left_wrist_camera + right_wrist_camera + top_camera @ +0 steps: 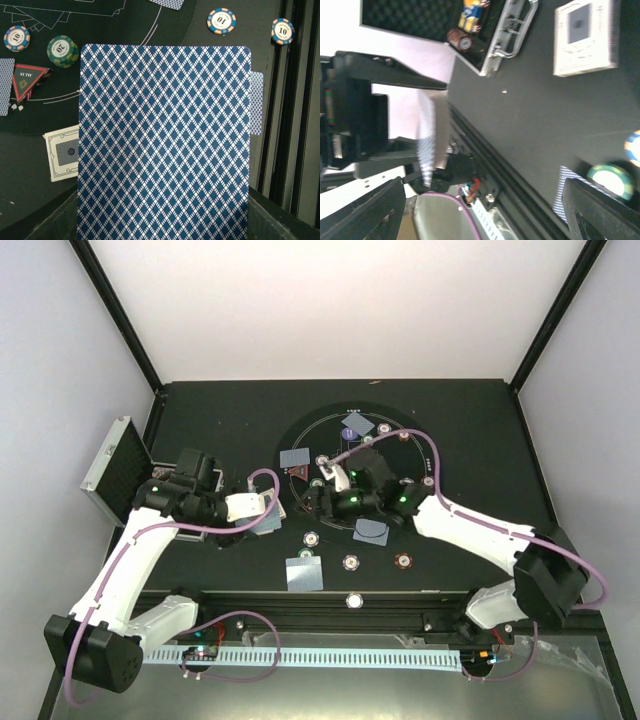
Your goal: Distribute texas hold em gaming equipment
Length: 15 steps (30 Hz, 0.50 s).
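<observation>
My left gripper [262, 506] is shut on a deck of blue-patterned playing cards [164, 145], which fills the middle of the left wrist view between its fingers. Single cards [304, 573] lie face down on the round layout, with another card [373, 531] under my right wrist. Striped chips [351, 561] are spread around the ring; a green chip stack [62, 51] sits beside the red triangle marker [29, 80]. A blue-and-orange chip lies near the front edge. My right gripper [322, 495] is open over the layout, empty, facing the held deck [432, 135].
The silver ribbed case [115, 470] stands open at the far left, with chips [470, 25] inside its foam. A white-bordered card box [62, 152] lies between the case and the layout. Black rails [400, 615] run along the table's near edge.
</observation>
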Each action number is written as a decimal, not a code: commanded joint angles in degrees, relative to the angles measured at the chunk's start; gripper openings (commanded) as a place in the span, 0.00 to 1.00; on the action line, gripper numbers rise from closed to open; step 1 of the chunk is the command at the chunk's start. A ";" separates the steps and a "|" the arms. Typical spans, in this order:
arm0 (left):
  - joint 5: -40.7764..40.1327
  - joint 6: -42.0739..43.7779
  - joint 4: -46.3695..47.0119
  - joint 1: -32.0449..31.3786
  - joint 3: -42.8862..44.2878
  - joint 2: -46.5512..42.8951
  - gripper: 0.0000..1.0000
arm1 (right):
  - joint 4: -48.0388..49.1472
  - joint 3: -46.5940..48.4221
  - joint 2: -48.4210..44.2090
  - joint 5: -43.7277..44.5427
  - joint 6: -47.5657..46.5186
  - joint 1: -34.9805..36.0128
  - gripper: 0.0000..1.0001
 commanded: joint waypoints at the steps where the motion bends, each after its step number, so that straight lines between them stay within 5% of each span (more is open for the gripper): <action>1: 2.39 -0.07 -0.30 -0.36 2.19 0.09 0.02 | 6.82 5.45 4.10 -2.40 3.98 3.77 0.88; 15: 2.37 -0.94 -0.74 -0.74 2.87 0.08 0.02 | 9.46 14.99 17.51 -5.02 5.41 8.61 0.83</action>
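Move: The deck held in the left fingers lies about 11 cm to the right hand's left, 1 cm back and some 4 cm lower; from the left hand point its middle is about 1 cm ahead, 2 cm right and 3 cm down. Down on the table, the card box is roughly 11 cm ahead and 13 cm left of the right hand and 16 cm below; the green chips are about 3 cm back, 2 cm left and 17 cm below. Leftward the right hand reaches about 8.5 cm towards the deck, slowing as it goes and drifting slightly back; it rises some 2 cm, then sinks again, turning a little counter-clockwise. Its fingers stay wide open, coming up around the deck's free end without closing on it. The left hand stays in place and keeps its hold on the deck. ##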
